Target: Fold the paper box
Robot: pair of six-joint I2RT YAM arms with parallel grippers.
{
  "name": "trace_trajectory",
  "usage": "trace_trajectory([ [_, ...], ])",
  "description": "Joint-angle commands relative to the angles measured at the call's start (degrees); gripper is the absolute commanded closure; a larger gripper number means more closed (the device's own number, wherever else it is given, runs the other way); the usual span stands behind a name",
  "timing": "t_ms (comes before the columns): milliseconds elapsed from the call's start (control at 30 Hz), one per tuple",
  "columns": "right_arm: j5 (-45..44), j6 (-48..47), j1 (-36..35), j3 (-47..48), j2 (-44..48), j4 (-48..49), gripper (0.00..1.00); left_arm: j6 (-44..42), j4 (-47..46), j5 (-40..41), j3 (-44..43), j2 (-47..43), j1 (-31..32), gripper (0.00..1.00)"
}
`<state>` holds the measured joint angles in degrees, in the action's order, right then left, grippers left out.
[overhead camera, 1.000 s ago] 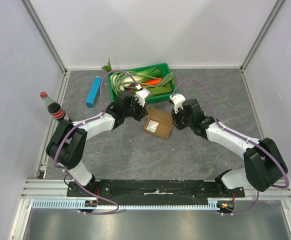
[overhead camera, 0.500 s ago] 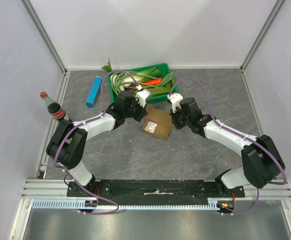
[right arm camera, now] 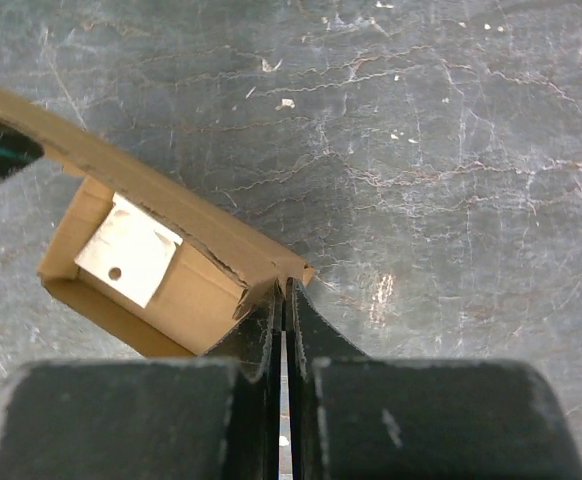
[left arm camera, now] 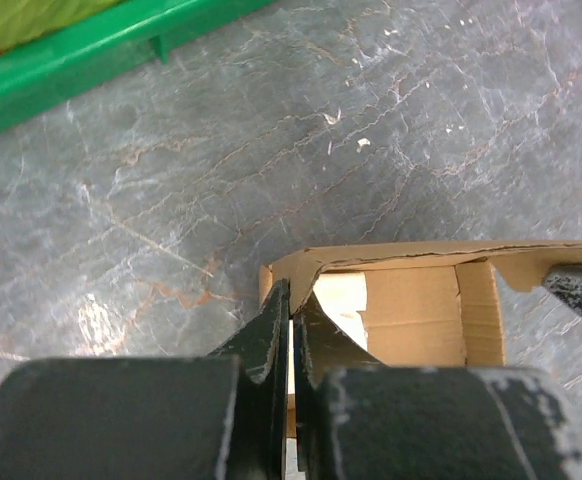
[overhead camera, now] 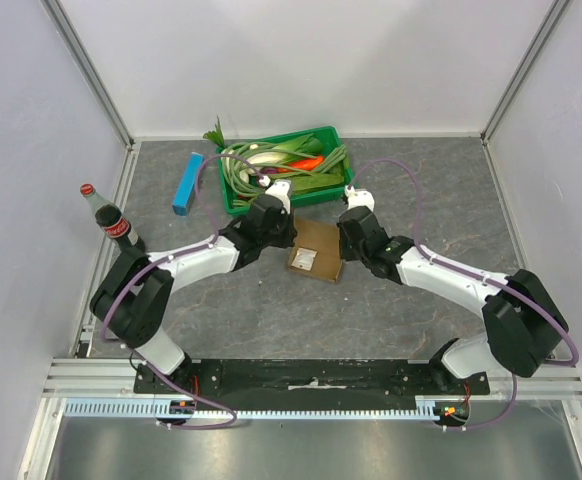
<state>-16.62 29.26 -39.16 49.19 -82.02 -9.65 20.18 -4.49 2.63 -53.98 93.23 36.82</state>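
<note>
The paper box [overhead camera: 314, 251], brown cardboard with its walls standing, lies mid-table between the two arms. A small white card [overhead camera: 304, 259] rests inside it. My left gripper [overhead camera: 289, 238] is at the box's left side. In the left wrist view it [left arm camera: 291, 300] is shut on the thin cardboard wall of the box [left arm camera: 411, 310]. My right gripper [overhead camera: 343, 245] is at the box's right side. In the right wrist view it [right arm camera: 282, 290] is shut on the corner edge of the box [right arm camera: 171, 270], and the white card [right arm camera: 128, 250] shows on the box floor.
A green tray [overhead camera: 323, 135] of vegetables stands just behind the box, and its rim [left arm camera: 71, 60] shows in the left wrist view. A slim blue box [overhead camera: 187, 183] lies at back left. A cola bottle [overhead camera: 111, 220] stands at the left edge.
Both grippers have stayed at the box's sides. The right gripper has closed on the box's edge, and the walls now stand more upright.
</note>
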Motion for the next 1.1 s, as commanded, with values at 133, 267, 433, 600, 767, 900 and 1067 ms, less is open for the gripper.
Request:
trace_trajectory([
  [133,-16.77,21.43,-3.2,0.39,1.77,-0.72,1.0,16.98,0.98,21.08,3.7,-4.9,6.77,0.98],
  [267,-20.9,24.71,-4.96,-1.2,2.48,-0.81,1.0,18.49,0.45,27.32,3.97,-4.9,11.24,0.98],
  [433,-25.13,21.29,-6.11,-6.28,3.79,2.79,1.0,19.01,-1.47,30.06,5.45,-4.55,13.54,0.98],
  [600,-22.66,17.33,-7.34,-14.99,8.71,14.74,1.0,18.4,-6.31,31.91,9.76,-5.6,15.74,0.98],
  [767,-22.66,14.87,-8.39,-20.79,11.7,20.53,1.0,18.75,-6.93,33.04,11.25,-5.34,17.41,0.98],
  [900,-23.28,13.81,-9.18,-23.34,12.93,22.65,1.0,19.02,-7.11,33.67,12.23,-5.69,18.11,0.98],
  [1067,-24.95,13.63,-11.11,-27.04,15.57,25.99,1.0,19.8,-7.28,35.15,13.36,-5.08,19.86,0.98],
])
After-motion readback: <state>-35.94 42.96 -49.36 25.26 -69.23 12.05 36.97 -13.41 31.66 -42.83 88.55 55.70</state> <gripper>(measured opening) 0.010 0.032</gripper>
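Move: Both hands already pinch the raised far flap of the paper box, one at each end. The box's middle lies about 4 cm back, 5 cm right of and 5 cm below the left hand, and about 4 cm back and 6 cm left of the right hand, some 5 cm below it. The white card inside sits roughly 5 cm back and 3 cm right of the left hand; the green tray's middle is some 15 cm ahead and 2 cm left of the left hand. With fingers shut on the flap throughout, the left hand draws its end back towards the robot by about 6.5 cm and drifts some 2.5 cm right, away from the green tray, turning about 15 degrees counter-clockwise early on. The right hand keeps its pinch on the other end and first swings clockwise almost on the spot, then follows back about 4 cm and 2 cm right while sinking slightly, its fingers tipping up towards level, so that the two hands bring the box along between them. ##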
